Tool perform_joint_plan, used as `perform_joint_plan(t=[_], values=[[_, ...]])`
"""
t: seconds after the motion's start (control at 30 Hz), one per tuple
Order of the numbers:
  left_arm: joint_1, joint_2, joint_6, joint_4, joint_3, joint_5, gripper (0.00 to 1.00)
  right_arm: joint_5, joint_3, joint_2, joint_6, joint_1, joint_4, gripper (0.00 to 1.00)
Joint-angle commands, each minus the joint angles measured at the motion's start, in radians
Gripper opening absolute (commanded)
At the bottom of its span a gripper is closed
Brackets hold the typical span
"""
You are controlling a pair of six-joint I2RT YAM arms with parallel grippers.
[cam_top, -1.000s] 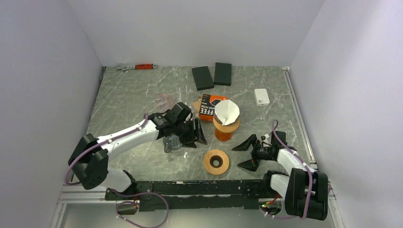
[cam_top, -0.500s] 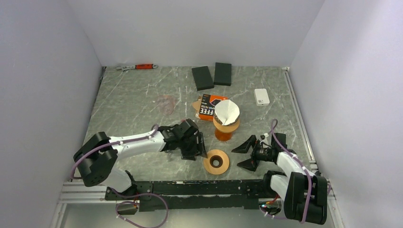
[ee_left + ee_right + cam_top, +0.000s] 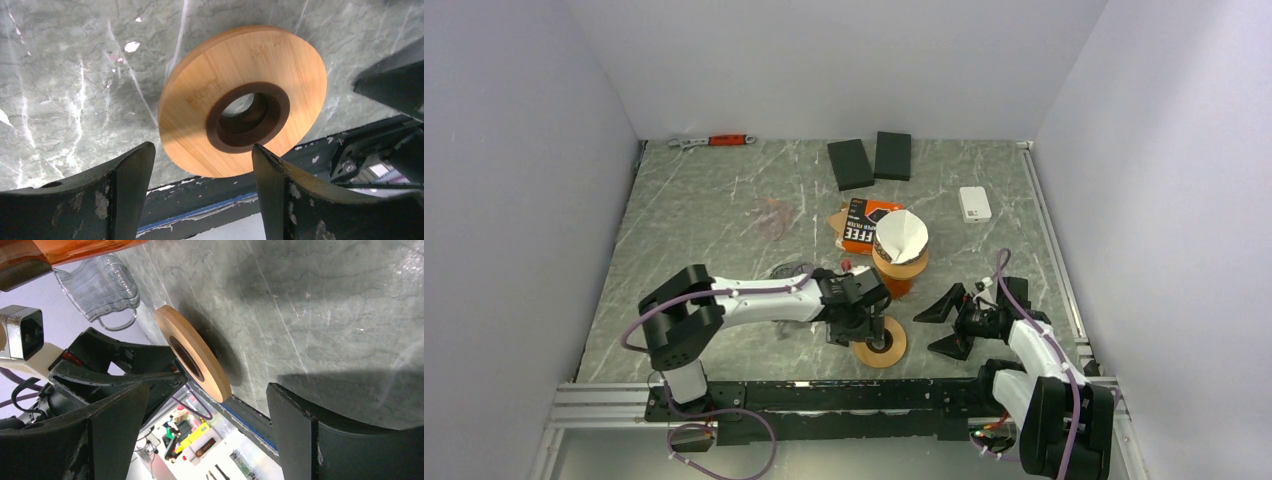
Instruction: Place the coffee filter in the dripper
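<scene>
The white cone-shaped coffee filter (image 3: 902, 235) stands in the mouth of an amber cup (image 3: 897, 272) (image 3: 75, 250). A clear ribbed dripper (image 3: 789, 270) (image 3: 100, 290) with a handle lies on the table left of the cup, apart from both grippers. My left gripper (image 3: 864, 325) (image 3: 202, 165) is open just above a flat wooden ring (image 3: 879, 341) (image 3: 245, 100), with nothing between its fingers. The right gripper (image 3: 942, 326) (image 3: 207, 405) stands open and empty just right of that ring (image 3: 192, 352), pointing at it.
An orange filter box (image 3: 864, 225) lies behind the cup. Two dark blocks (image 3: 851, 163) (image 3: 892, 155), a small white box (image 3: 974, 203) and a red-handled wrench (image 3: 714, 141) sit near the back wall. The black front rail (image 3: 824, 395) runs close in front of the ring.
My left arm swung right and toward the front, from the clear dripper to the wooden ring, its jaws widening. The dripper stays on the table. The right arm barely moved.
</scene>
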Motion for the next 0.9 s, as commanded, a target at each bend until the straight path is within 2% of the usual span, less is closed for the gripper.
perform_joint_plan(t=[0.0,0.13,0.33,0.47,0.63,0.87], values=[[-0.026,0.088,-0.055,-0.217,0.125,-0.117,0.78,0.011,0.035,-0.025,-0.009,-0.003,-0.036,0.93],[-0.031,0.136,-0.05,-0.223,0.159,-0.112,0.76,0.012,0.049,-0.018,-0.018,-0.003,-0.045,0.93],[-0.038,0.121,-0.07,-0.201,0.135,-0.124,0.66,0.021,0.091,-0.023,-0.018,-0.003,-0.066,0.94],[-0.043,0.094,-0.072,-0.191,0.117,-0.145,0.57,0.026,0.116,-0.024,-0.022,-0.003,-0.079,0.94],[-0.043,0.066,-0.069,-0.168,0.097,-0.155,0.41,0.032,0.143,-0.019,-0.032,-0.003,-0.098,0.94],[-0.049,-0.011,-0.083,-0.217,0.1,-0.193,0.34,0.032,0.177,0.001,-0.043,-0.003,-0.11,0.95]])
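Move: The wooden ring's middle lies about 3 cm to the left hand's right, level with it fore and aft and some 2 cm below, so the band between hole and left rim sits nearly under the fingers. The carafe stands about 12 cm ahead and 6 cm right of this hand, the glass mug 9 cm ahead and 14 cm left. From the right hand the ring is roughly 9 cm left, 1 cm back and 2 cm lower. Left hand sinks about 2 cm, pinches the wooden ring's left side, then eases left; right rises 3 cm. ##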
